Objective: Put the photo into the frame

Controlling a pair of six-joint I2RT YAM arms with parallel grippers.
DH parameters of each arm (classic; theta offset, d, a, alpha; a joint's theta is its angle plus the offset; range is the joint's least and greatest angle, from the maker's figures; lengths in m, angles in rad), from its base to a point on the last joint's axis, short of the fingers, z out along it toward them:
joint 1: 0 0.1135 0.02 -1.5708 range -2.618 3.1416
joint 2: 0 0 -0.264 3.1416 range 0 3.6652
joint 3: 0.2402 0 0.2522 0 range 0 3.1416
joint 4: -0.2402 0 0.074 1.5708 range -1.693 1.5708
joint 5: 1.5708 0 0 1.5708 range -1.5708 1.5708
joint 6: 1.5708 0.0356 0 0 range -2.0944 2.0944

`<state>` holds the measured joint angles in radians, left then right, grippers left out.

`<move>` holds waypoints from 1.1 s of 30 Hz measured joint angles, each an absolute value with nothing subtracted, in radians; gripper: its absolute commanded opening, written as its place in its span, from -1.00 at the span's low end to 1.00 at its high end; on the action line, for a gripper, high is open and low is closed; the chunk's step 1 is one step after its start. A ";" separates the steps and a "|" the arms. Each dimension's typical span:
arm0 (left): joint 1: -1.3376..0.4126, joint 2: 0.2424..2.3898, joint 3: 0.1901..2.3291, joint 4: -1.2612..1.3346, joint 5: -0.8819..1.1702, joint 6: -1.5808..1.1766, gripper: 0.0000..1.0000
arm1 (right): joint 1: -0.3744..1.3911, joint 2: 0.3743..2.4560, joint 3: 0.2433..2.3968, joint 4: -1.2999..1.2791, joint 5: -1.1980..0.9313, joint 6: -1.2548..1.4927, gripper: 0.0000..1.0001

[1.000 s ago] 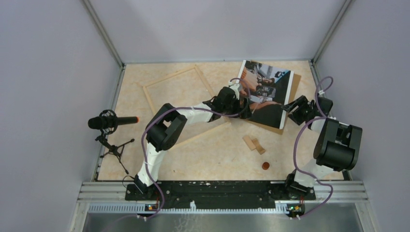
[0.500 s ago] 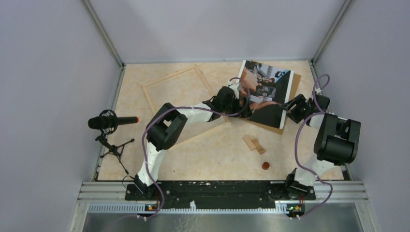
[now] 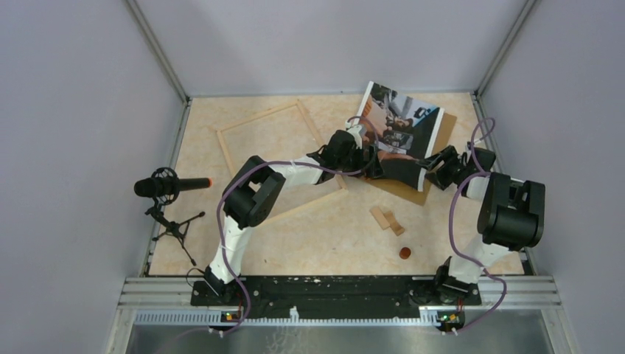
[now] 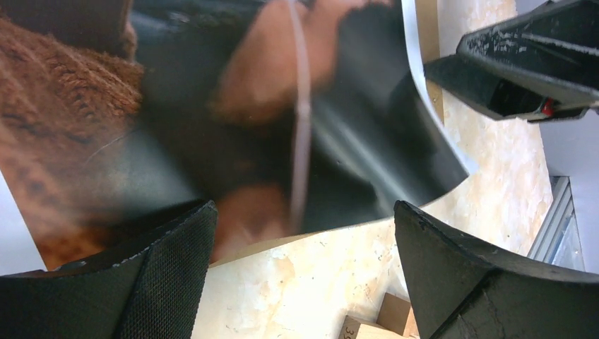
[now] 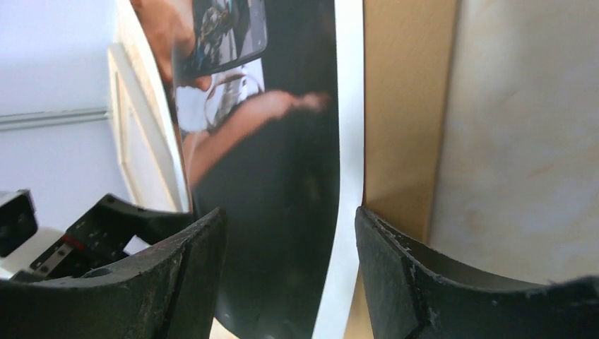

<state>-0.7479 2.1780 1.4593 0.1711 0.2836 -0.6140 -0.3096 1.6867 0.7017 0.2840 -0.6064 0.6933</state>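
Note:
The photo (image 3: 402, 129), a dark print with a white border, sits at the back right with its near edge bowed up off a brown board (image 3: 442, 144). To its left lies the pale wooden frame (image 3: 258, 118). My left gripper (image 3: 376, 168) is at the photo's near-left edge. In the left wrist view this gripper (image 4: 304, 268) is wide open, with the curled photo (image 4: 282, 106) just beyond its fingertips and only table between them. My right gripper (image 3: 436, 169) is at the near-right corner. Its jaws (image 5: 289, 275) stand apart with the photo's (image 5: 282, 176) lifted edge between them.
Two small wooden blocks (image 3: 387, 219) lie on the table in front of the photo, also seen in the left wrist view (image 4: 381, 321). A small reddish disc (image 3: 404, 252) is nearer the bases. A microphone on a tripod (image 3: 166, 188) stands at the left edge. Walls close in all round.
The right gripper has moved left against the photo's near-right corner. The photo's near edge has bowed up and shifted left, baring more of the brown board. The left arm has hardly moved.

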 measured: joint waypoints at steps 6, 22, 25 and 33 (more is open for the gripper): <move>-0.748 2.178 1.459 0.172 0.285 -0.616 0.97 | -0.290 1.645 0.628 0.321 -0.684 0.783 0.36; -0.746 2.178 1.459 0.173 0.290 -0.616 0.98 | -0.290 1.478 0.394 0.480 -0.638 1.073 0.77; -0.746 2.178 1.459 0.173 0.290 -0.616 0.97 | -0.291 1.447 0.354 0.484 -0.603 1.134 0.79; -0.746 2.180 1.459 0.175 0.290 -0.619 0.97 | -0.293 1.363 0.276 0.503 -0.543 1.250 0.86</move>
<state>-0.7464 2.1799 1.4593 0.1753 0.2905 -0.6189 -0.2932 1.3632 0.2764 0.5034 -0.5430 1.2499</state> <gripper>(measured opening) 0.987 0.925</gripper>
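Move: The photo's middle lies about 11 cm ahead of the right hand and 9 cm to its left, roughly level with the fingers, its right white border between them. The brown backing board underneath is centred some 6 cm ahead and 8 cm left. The wooden blocks sit around 13 cm back and 12 cm left. From the left hand, the photo's middle is about 10 cm ahead and 6 cm to the right. The photo's right border stays between the right hand's spread fingers as that hand swings left and back, then mostly back, about 7 cm in all back and 3 cm left, pushing the border's near end along. The right wrist lifts its left side some 20 degrees and turns nearly as much clockwise while the fingers open almost fully. The left hand stays wide open and still against the photo's near left part. ##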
